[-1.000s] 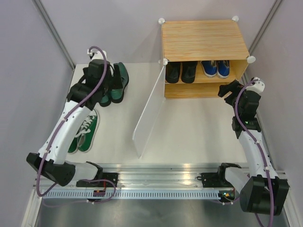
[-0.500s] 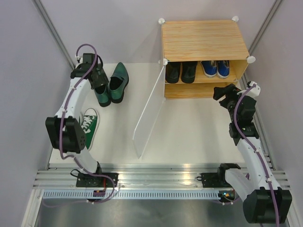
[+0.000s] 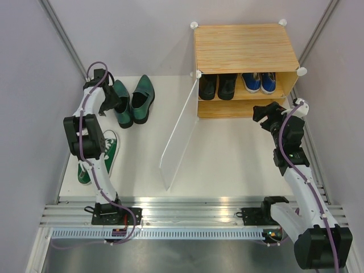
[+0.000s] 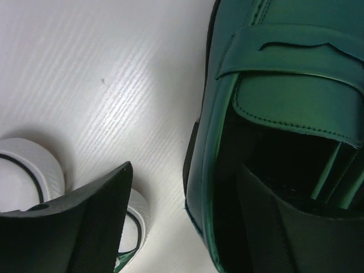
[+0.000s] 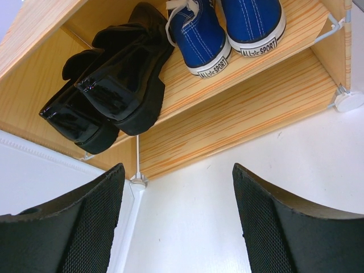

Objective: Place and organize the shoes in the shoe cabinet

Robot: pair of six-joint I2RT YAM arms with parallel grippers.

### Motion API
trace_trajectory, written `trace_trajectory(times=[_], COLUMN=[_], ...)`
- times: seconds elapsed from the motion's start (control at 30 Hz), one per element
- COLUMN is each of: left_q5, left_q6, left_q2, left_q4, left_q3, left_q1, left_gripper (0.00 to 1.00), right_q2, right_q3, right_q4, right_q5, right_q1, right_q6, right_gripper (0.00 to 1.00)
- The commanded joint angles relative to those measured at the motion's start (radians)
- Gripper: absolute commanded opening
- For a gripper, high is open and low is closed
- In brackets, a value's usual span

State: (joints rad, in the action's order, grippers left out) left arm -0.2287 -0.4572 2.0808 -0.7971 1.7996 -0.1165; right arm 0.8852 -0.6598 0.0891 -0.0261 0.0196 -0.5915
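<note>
Two dark green pointed shoes stand at the back left, the left shoe (image 3: 121, 105) and its partner (image 3: 143, 98). My left gripper (image 3: 109, 98) is down at the left shoe (image 4: 284, 85). It is open (image 4: 186, 168): one finger (image 4: 96, 222) sits outside the shoe's side wall, the other (image 4: 284, 227) inside its opening. Green white-toed sneakers (image 3: 106, 149) lie nearer, their toe caps (image 4: 28, 170) showing. The shoe cabinet (image 3: 244, 48) holds black dress shoes (image 5: 108, 91) and blue sneakers (image 5: 227, 28) on its upper shelf. My right gripper (image 5: 177, 166) hangs open before the lower shelf (image 5: 244, 96).
The translucent white door panel (image 3: 179, 133) stands swung open toward the table's middle, between the two arms. Grey walls close in on the left and right. The left arm's folded elbow (image 3: 82, 133) hangs over the green sneakers.
My left arm has folded back and its gripper has dropped onto the left dark green shoe, jaws narrowing a little. My right gripper has edged left along the cabinet front.
</note>
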Motion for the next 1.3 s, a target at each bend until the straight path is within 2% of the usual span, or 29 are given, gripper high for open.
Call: trace_trajectory(times=[0.0, 0.13, 0.2, 0.33, 0.43, 0.67, 1.07, 1.17, 1.2, 1.27], left_q5=[0.071, 0.109, 0.112, 0.13, 0.141, 0.13, 0.164, 0.149, 0.1, 0.036], left_q6=[-0.02, -0.024, -0.023, -0.021, -0.023, -0.024, -0.051, 0.012, 0.046, 0.072], left_q2=[0.057, 0.101, 0.105, 0.098, 0.071, -0.063, -0.485, -0.594, -0.613, -0.655], left_q4=[0.019, 0.025, 0.035, 0.035, 0.039, 0.041, 0.064, 0.047, 0.029, -0.014], left_q3=[0.056, 0.035, 0.024, 0.017, 0.003, -0.043, -0.128, -0.077, -0.021, 0.044], left_q1=[0.002, -0.003, -0.003, -0.005, -0.003, -0.005, 0.027, 0.102, 0.182, 0.26], left_gripper=[0.75, 0.38, 0.33, 0.12, 0.02, 0.02, 0.02, 0.02, 0.02, 0.02], right_q2=[0.009, 0.0, 0.003, 0.008, 0.006, 0.003, -0.02, -0.017, -0.018, -0.018], right_q3=[0.0, 0.0, -0.001, 0.0, 0.0, 0.0, -0.017, -0.032, -0.049, -0.073], right_q4=[0.024, 0.023, 0.023, 0.023, 0.023, 0.023, 0.021, 0.021, 0.012, -0.012], right_q5=[-0.011, -0.021, -0.021, -0.021, -0.021, -0.017, 0.023, 0.052, 0.049, 0.052], right_q1=[0.002, 0.002, 0.003, 0.0, 0.002, 0.002, 0.002, 0.002, 0.002, 0.003], right_q6=[-0.01, -0.004, -0.004, -0.002, -0.002, -0.002, 0.013, 0.025, 0.032, 0.038], right_gripper=[0.79, 0.8, 0.79, 0.79, 0.79, 0.8, 0.8, 0.8, 0.79, 0.8])
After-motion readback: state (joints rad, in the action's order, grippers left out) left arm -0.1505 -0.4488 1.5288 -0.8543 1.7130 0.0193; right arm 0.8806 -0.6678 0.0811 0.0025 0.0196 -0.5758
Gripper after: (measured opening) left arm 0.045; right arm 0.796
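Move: The left-hand green shoe lies just under the left hand, its middle about 6 cm to the right, 5 cm ahead and 5 cm down; the open fingers stand either side of its left rim. Its green mate is some 11 cm farther right. The nearer green sneaker lies about 21 cm back and 3 cm right, its partner equally far back and 6 cm left. From the right hand, the shoe is roughly 67 cm left, 18 cm ahead and 21 cm below. Straight down about 4 cm and slightly right, the left hand brings one finger inside the green shoe and the other outside, shutting to pinch its left side wall. After a short pause it draws back a little, then lifts quickly, some 24 cm from the lowest point, carrying back and right while tipping the fingertips up and forward by roughly 25 degrees. ##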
